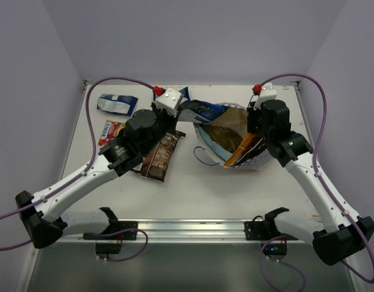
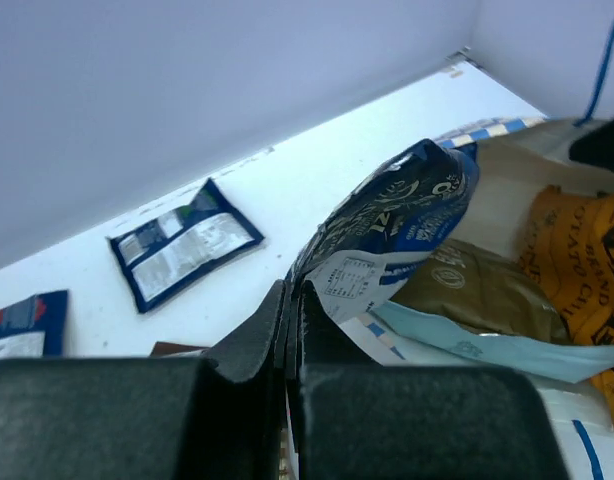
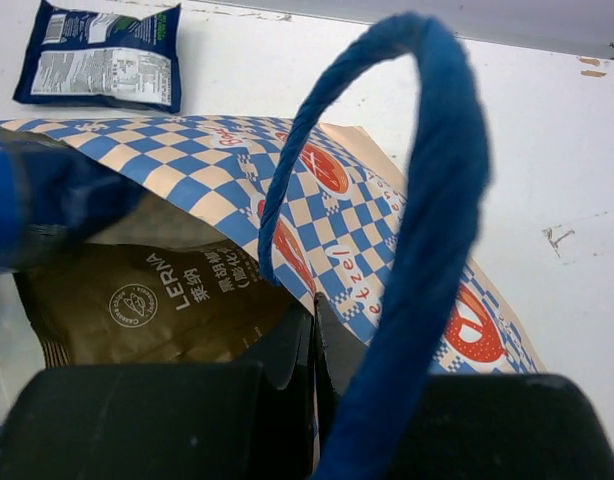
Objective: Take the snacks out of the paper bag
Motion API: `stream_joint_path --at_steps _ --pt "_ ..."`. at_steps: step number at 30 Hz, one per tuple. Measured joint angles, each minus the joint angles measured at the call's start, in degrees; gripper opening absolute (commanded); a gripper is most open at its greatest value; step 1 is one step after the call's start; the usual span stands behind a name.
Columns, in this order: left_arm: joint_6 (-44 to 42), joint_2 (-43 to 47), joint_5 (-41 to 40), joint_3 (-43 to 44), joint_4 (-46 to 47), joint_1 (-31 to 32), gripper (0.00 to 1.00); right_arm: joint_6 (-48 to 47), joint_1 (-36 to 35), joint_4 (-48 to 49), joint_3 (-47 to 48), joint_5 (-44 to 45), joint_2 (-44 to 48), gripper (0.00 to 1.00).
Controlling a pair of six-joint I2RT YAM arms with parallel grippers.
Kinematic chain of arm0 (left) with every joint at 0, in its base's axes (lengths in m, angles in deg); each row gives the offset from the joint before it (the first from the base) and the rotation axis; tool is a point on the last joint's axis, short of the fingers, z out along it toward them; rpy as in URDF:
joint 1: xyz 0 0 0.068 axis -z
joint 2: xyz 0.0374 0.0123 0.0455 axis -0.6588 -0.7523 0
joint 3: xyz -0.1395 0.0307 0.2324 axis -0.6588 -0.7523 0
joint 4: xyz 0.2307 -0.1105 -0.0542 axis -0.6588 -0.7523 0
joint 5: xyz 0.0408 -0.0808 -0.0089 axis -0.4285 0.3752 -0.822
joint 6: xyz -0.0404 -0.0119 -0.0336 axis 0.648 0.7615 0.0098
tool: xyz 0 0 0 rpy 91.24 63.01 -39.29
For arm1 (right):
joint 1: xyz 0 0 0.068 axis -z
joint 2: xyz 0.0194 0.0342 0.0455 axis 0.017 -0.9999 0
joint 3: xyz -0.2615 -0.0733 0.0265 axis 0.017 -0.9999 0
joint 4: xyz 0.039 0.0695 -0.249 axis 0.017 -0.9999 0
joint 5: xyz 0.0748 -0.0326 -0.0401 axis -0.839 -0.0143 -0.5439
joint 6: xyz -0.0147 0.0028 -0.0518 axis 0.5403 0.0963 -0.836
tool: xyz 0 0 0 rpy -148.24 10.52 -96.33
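The paper bag [image 1: 255, 159] lies tipped on the table with its mouth toward the left arm. My right gripper [image 1: 253, 121] is shut on the bag's checkered wall [image 3: 327, 210], beside the blue cord handle [image 3: 427, 230]. My left gripper [image 1: 179, 109] is shut on the edge of a dark blue-and-white snack packet [image 2: 397, 220], which hangs half out of the bag's mouth. Inside the bag I see an olive-tan packet [image 2: 477, 290], an orange packet [image 2: 577, 260] and a pale blue one [image 2: 487, 340].
Four snacks lie on the table left of the bag: a blue-and-white packet [image 1: 117, 103] at the back left, another behind my left gripper, a red-and-yellow one [image 1: 111, 131] and a dark brown chip bag [image 1: 159, 155] under the left arm. Walls close in the table's back and sides.
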Motion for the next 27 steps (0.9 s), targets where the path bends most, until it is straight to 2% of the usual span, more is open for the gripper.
stream_joint_path --at_steps 7,13,17,21,27 --pt "5.70 3.50 -13.49 10.05 -18.45 -1.42 0.00 1.09 0.44 0.76 -0.61 2.16 -0.09 0.00" --pt "9.14 3.50 -22.08 14.36 -30.38 -5.20 0.00 1.70 1.97 0.90 -0.94 3.78 -0.02 0.00" --pt "10.19 2.58 -23.12 14.43 -33.86 -10.60 0.00 1.70 2.19 0.87 -1.01 3.74 0.00 0.00" --pt "10.40 -0.96 -22.73 14.67 -33.44 -14.45 0.00 1.68 2.19 0.85 -1.01 3.21 0.15 0.00" --pt "10.99 -10.86 -16.28 16.52 -29.97 -16.96 0.00 1.77 2.19 0.70 -1.22 3.06 0.61 0.00"
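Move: The left gripper holds a blue snack pack by one end, its other end still over the paper bag's mouth; the paper bag's middle is about 20 cm to its right, level fore-and-aft, 22 below. Bare table between the laid-out snacks lies about 20 ahead, 16 left. The brown pack is 4 ahead, 12 left; the far blue pack 32 ahead, 5 left; the fruit packet 13 ahead, 29 left; all some 33 below. From the right gripper, the paper bag's middle is about 5 back, 3 left, 14 below. Swing the left gripper some 17 cm left, away from the paper bag, rising slightly at first, then curve forward, down and a little back right towards the bare table among the laid-out snacks. Turn it about 35 degrees counter-clockwise, tipping down, still pinching the blue pack. Keep the right fingers shut on the paper bag's rim, easing it about 2 cm right. ##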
